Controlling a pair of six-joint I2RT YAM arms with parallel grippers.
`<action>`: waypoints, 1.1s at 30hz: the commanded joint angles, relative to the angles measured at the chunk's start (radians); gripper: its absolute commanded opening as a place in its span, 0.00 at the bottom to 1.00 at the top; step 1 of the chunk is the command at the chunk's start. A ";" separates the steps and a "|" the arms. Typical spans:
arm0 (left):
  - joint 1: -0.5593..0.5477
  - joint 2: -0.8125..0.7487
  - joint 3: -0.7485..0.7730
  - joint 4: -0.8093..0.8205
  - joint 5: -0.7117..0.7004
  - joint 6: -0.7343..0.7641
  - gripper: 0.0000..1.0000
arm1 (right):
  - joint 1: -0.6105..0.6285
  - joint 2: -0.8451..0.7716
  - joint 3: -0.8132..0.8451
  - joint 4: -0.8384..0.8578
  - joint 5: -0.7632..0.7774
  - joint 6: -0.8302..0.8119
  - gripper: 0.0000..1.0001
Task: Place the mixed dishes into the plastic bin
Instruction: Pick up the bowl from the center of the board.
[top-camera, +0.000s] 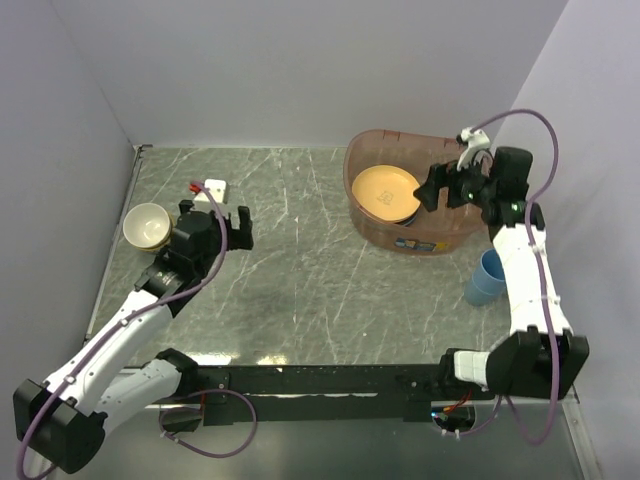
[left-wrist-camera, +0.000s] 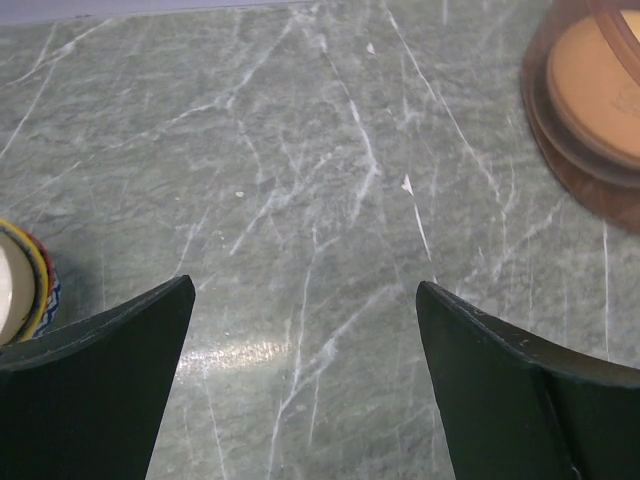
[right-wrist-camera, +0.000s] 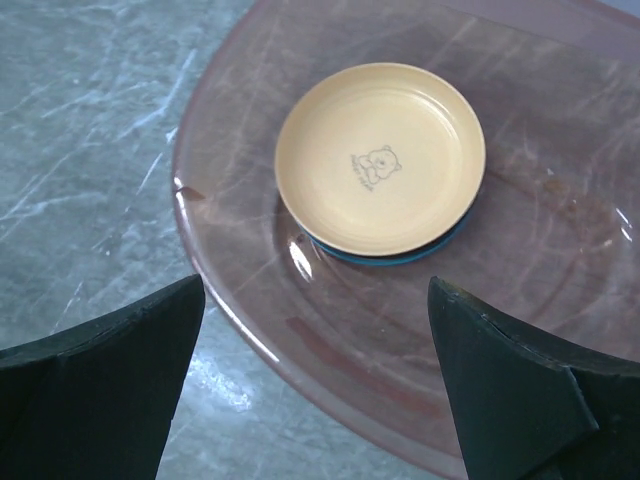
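The plastic bin (top-camera: 420, 240) stands at the back right, with the yellow-orange plate (top-camera: 385, 192) lying flat inside it. In the right wrist view that plate (right-wrist-camera: 380, 155) rests on a blue-rimmed dish (right-wrist-camera: 400, 257). My right gripper (top-camera: 428, 190) hovers open and empty over the bin's near rim (right-wrist-camera: 215, 290). A light blue cup (top-camera: 487, 277) stands on the table beside the right arm. The cream bowl (top-camera: 147, 225) sits at the far left, nested in a patterned bowl (left-wrist-camera: 35, 290). My left gripper (top-camera: 213, 215) is open and empty above bare table, to the right of the bowls.
A small white part of my left arm, with red marks (top-camera: 211, 188), shows just behind the left gripper, partly hidden. Walls enclose the table on the left, back and right. The green marble tabletop (top-camera: 300, 270) stretches between the two arms.
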 joint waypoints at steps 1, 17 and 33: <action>0.095 -0.030 -0.001 0.064 0.060 -0.109 0.99 | -0.013 -0.156 -0.171 0.196 -0.069 0.036 1.00; 0.637 -0.006 -0.087 -0.049 0.387 -0.747 0.99 | -0.137 -0.329 -0.439 0.375 -0.322 0.153 1.00; 0.732 0.207 0.105 -0.342 0.126 -1.010 0.98 | -0.137 -0.320 -0.432 0.368 -0.322 0.164 1.00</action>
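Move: The white bowl on top of the small stack lies about 22 cm to my left hand's left, some 7 cm ahead and 16 cm below, with only bare table between. From my right hand that bowl is roughly 74 cm to the left, about level in reach, 21 cm below. The yellow plate in the bin lies about 13 cm ahead of my right hand, 9 cm to its left and 22 cm below. I sweep my open left hand about 17 cm left to the bowl stack, sinking some 8 cm, mostly in the second half, while it rolls left side down and swings counter-clockwise, each about 50 degrees, until the fingers point forward and steeply down. It touches nothing yet. My empty, open right hand backs about 7 cm away from the yellow plate, then waits. ##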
